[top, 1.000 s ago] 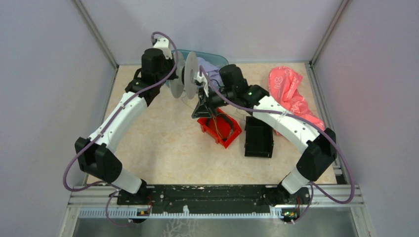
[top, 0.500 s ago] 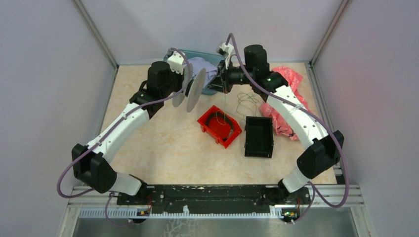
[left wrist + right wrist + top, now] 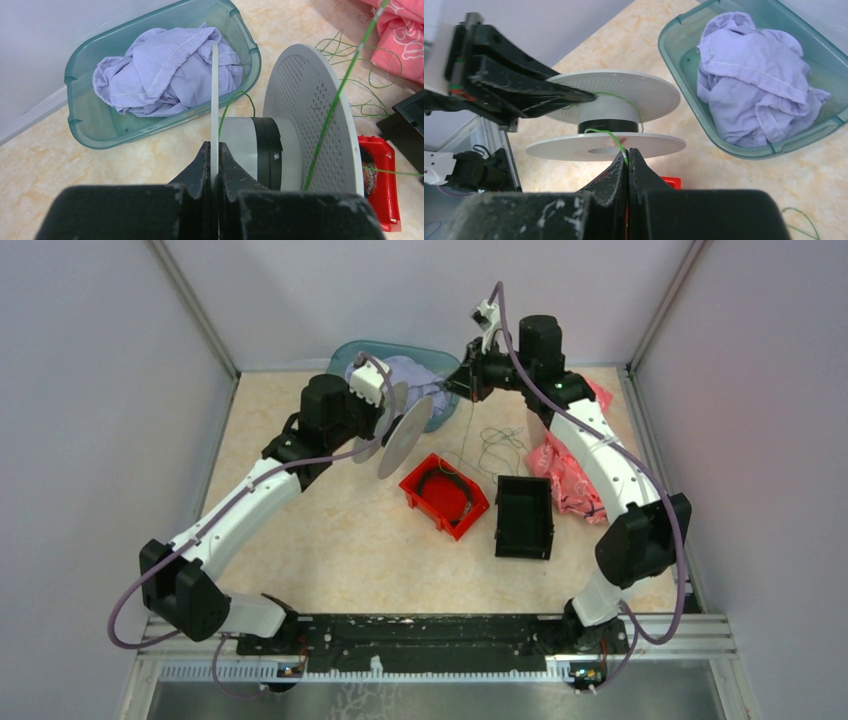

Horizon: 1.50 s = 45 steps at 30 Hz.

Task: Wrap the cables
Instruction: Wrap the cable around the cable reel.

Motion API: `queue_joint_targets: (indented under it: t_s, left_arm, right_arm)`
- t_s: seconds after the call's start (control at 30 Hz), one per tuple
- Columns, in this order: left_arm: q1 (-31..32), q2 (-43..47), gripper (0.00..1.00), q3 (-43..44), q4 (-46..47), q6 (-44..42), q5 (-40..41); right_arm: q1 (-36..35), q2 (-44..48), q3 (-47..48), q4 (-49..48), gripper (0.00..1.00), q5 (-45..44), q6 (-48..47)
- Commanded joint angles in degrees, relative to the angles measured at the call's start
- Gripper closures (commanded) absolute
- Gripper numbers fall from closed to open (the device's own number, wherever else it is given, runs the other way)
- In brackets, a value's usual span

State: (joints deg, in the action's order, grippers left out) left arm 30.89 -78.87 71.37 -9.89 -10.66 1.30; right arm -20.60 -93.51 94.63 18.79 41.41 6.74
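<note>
A white spool (image 3: 407,430) with two perforated flanges and a black-banded hub hangs above the table's back. My left gripper (image 3: 386,416) is shut on the rim of one flange, whose edge (image 3: 214,100) rises between the jaws. My right gripper (image 3: 453,387) is beside the spool, shut on a thin green wire (image 3: 618,141) that leads to the hub. This wire (image 3: 340,90) crosses the far flange. More of the cables (image 3: 497,446) lie in loose green loops on the table beneath the right gripper.
A teal basket (image 3: 345,352) holding lilac cloth sits at the back, behind the spool. A red bin (image 3: 446,497) with dark and orange wires inside and a black bin (image 3: 524,518) stand mid-table. A pink bag (image 3: 575,455) lies at the right.
My right gripper rose from above the red bin and swung back and to the right, drawing the wire out. My left arm carried the spool rightward and tilted it.
</note>
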Motion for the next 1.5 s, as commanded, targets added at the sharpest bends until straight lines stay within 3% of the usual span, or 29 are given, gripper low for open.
queue_joint_targets:
  t_s: [0.0,0.3,0.57,1.07,1.17,1.47]
  left_arm:
    - [0.24,2.81,1.0,0.62,3.12,-0.69,-4.25]
    - [0.17,2.82,1.0,3.5,0.7,2.15,-11.15]
    - [-0.27,2.03,1.0,6.8,-1.21,4.51,-11.9]
    - [-3.0,1.48,1.0,11.68,-3.15,7.43,-12.38]
    - [-3.12,0.9,1.0,13.16,-3.41,7.92,-10.7]
    - [-3.19,-0.16,1.0,15.04,-3.47,9.84,-10.26]
  right_arm:
    - [1.57,-0.74,3.03,-3.26,1.0,-1.84,0.82]
    - [3.63,-5.43,0.88,-4.03,1.0,-2.51,-2.2]
    - [4.2,-4.76,-5.58,-5.38,0.99,-3.82,-5.83]
    - [4.52,-5.49,-11.8,-5.32,0.7,-1.51,-6.22]
    - [4.52,-5.49,-11.68,-4.56,0.61,-1.66,-6.34]
    - [4.52,-4.83,-10.76,-1.57,0.52,-3.78,-8.68]
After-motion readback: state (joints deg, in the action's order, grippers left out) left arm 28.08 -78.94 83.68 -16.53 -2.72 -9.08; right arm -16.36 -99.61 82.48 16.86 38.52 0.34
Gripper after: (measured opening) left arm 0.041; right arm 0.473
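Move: The right hand grips the green cable, with the cable reel's hub about 12 cm to its left, some 3 cm back and 7 cm lower. From that hand, the red box stands about 8 cm back, 3 cm left and the teal bin some 18 cm ahead, 12 cm left, both far below on the table. The left hand still pinches the reel's left flange, its hub roughly 2 cm ahead, 5 cm right and 4 cm below. Down past the reel's right flange goes the right hand, easing about 4 cm forward and to the right as it starts, then sinking nearly straight to some 13 cm lower. On the way its fingers begin to open, and it stops with them half open around the cable. The left hand keeps its pinch on the flange, draws slightly back and right, then lifts the reel about 7 cm with a slight roll, its left side dipping. ##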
